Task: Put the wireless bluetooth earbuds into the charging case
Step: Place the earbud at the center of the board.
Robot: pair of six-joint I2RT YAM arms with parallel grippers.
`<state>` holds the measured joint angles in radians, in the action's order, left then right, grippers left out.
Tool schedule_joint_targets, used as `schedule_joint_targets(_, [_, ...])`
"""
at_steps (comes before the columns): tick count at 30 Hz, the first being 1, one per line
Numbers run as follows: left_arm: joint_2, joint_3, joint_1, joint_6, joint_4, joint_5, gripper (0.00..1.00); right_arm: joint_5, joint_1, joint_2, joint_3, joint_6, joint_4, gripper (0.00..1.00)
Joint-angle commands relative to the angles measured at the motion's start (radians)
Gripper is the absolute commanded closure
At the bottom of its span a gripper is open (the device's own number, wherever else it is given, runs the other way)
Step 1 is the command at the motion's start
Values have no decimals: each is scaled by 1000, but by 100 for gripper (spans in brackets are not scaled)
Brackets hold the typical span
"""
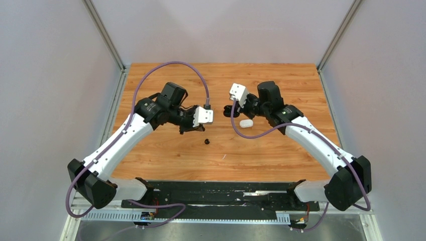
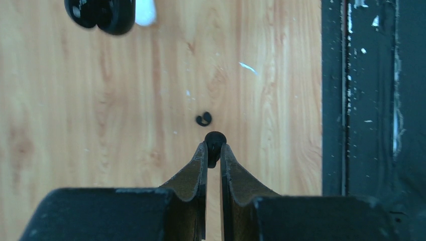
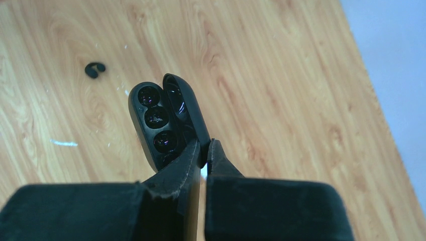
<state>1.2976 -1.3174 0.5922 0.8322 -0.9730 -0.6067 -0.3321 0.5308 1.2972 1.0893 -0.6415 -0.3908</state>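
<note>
My left gripper (image 2: 214,149) is shut on a small black earbud (image 2: 215,137), pinched at its fingertips above the table. A second black earbud (image 2: 203,119) lies loose on the wood just beyond it, and shows from above as a black earbud (image 1: 206,141) between the arms. My right gripper (image 3: 206,146) is shut on the hinged lid of an open black charging case (image 3: 154,120), held off the table, with its round wells facing the camera. In the top view my left gripper (image 1: 190,129) and right gripper (image 1: 232,109) face each other mid-table.
A white pill-shaped case (image 1: 246,123) lies on the wooden table (image 1: 281,155) under the right wrist. A black rail (image 1: 221,193) runs along the near edge. Grey walls enclose the table on three sides.
</note>
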Motion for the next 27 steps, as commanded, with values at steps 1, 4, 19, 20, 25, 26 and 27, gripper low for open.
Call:
schedule_joint_targets(1, [63,59,-18,-63,-27,-68,85,-15,-16,-88,-84,19,1,100])
schedule_joint_targets(4, [211,38,-21,-90,-65,-29,84,-22,-18,-123,-127,18,-4,100])
schedule_joint_targets(19, [766,-173,-54,-192,-87,125,69,-21,-23,-112,-100,45,-40,100])
schedule_joint_targets(20, [768,-168,-57,-192,-74,126,66,-21,-23,-110,-99,46,-42,100])
schedule_joint_targets(25, [785,-187,-77,-194,-85,111,57,-18,-27,-95,-87,45,-45,100])
schedule_joint_targets(26, [789,-200,-83,-195,-91,106,56,-18,-29,-91,-84,44,-46,100])
schedule_joint_targets(27, [796,-204,-96,-196,-98,102,56,-19,-29,-88,-81,45,-46,100])
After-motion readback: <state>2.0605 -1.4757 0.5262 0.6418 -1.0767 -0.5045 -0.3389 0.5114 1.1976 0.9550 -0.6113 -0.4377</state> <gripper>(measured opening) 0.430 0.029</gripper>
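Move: The left hand holds a black earbud; the bare spot it is taken to lies about 20 cm below, some 4 cm ahead and 1 cm left. The other black earbud lies about 7 cm ahead, 3 cm right and 21 cm below the hand; the open black case, in the right hand, is about 8 cm ahead and 11 cm right at nearly its height. From the right hand the spot is some 7 cm back, 16 cm left and 20 cm below. The left hand carries the black earbud nearly straight down by about 20 cm, drifting some 4 cm forward, to the table just short of the other black earbud, its wrist turning some 50 degrees so the fingers point steeply down and slightly back, and then, with the descent over, opens to let go. The right hand keeps its pinch on the open black case, easing about 5 cm back, down and to the right early on and then holding it there. ##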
